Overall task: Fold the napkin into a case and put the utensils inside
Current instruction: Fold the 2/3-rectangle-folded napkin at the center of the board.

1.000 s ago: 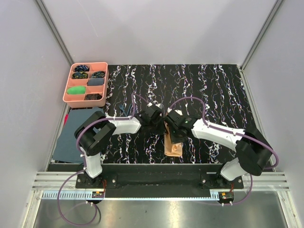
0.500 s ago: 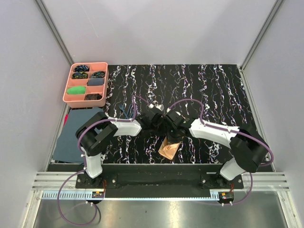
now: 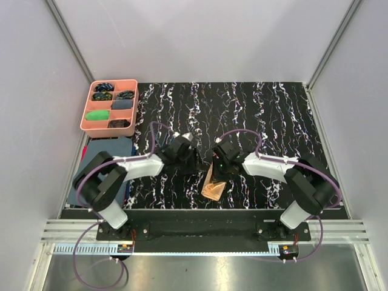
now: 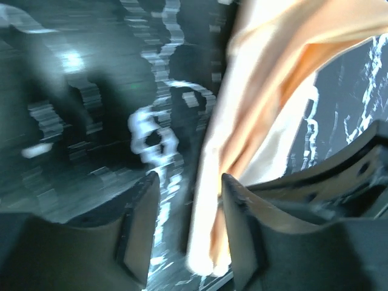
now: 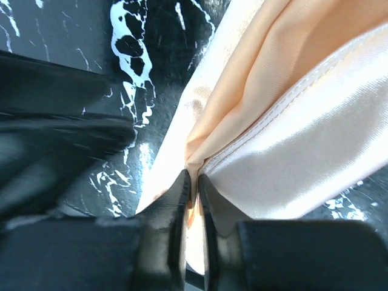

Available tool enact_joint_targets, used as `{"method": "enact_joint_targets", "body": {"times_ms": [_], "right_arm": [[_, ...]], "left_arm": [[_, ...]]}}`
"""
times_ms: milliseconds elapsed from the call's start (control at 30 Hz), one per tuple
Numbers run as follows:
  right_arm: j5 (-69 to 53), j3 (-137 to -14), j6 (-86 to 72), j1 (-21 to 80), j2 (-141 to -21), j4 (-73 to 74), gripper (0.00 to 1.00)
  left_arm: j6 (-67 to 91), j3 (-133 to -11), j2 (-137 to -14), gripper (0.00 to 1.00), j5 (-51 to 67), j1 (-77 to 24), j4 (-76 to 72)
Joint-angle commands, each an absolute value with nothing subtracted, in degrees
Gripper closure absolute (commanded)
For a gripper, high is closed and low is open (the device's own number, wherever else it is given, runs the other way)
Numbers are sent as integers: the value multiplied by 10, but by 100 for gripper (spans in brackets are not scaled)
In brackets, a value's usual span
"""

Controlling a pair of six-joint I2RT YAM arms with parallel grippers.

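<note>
The peach-orange napkin (image 3: 213, 185) lies bunched and partly folded on the black marbled table, near the front middle. My right gripper (image 3: 219, 166) is at its upper end. In the right wrist view the jaws (image 5: 193, 185) are pinched shut on a fold of the napkin (image 5: 291, 121). My left gripper (image 3: 193, 160) stands just left of the cloth. In the left wrist view it is open (image 4: 185, 233), with a loose hem of the napkin (image 4: 260, 91) hanging between its fingers (image 4: 138, 233), close to the right one. The utensils are partly hidden.
A pink compartment tray (image 3: 86, 124) with small coloured bundles stands at the back left. A dark blue-grey cloth sheet (image 3: 91, 176) lies along the left edge, under the left arm. Grey walls close in the table (image 3: 273, 115) on three sides.
The left gripper has opened, let go of the napkin and drawn back to the left. The napkin went from a long flat strip to a shorter bunched shape. The right gripper keeps its pinch.
</note>
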State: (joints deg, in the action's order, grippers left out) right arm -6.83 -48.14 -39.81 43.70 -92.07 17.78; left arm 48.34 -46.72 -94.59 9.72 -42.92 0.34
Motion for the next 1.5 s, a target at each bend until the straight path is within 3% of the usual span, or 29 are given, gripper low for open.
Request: {"method": "enact_joint_targets", "body": {"times_ms": [0,233,300,400,900,1267,1467], "right_arm": [[-103,-472,-413,427,-917,135,79],[-145,-484,-419,425,-925,128,71],[-150,-490,-428,426,-926,128,70],[-160,-492,-445,422,-926,128,66],[-199,-457,-489,381,-892,91,55],[-229,-466,-511,368,-910,65,54],[-197,-482,-493,344,-846,127,45]], "left_arm": [[461,-400,-878,49,106,-412,-14],[434,-343,-877,41,193,-441,-135],[437,-339,-879,31,192,-452,-148],[447,-329,-875,25,185,-461,-167],[459,-276,-757,29,78,-483,-126],[453,-299,-818,19,113,-511,-152],[452,-320,-837,15,98,-531,-150]]}}
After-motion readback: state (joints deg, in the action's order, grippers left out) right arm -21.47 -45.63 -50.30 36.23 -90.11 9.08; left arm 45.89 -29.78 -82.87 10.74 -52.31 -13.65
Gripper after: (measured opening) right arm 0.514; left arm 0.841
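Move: The slanting, folded napkin's middle lies about 6 cm back and 5 cm to the right of the left hand, some 3 cm below it. The crossed blue utensils lie about 13 cm to the left hand's left and 5 cm farther out. From the right hand, whose fingers still pinch the napkin's fold, the napkin's middle is roughly 2 cm back, 1 cm left and 1 cm below. Opening, the left hand draws back 8 cm towards the napkin's near end; the right lets go, rising slightly. ##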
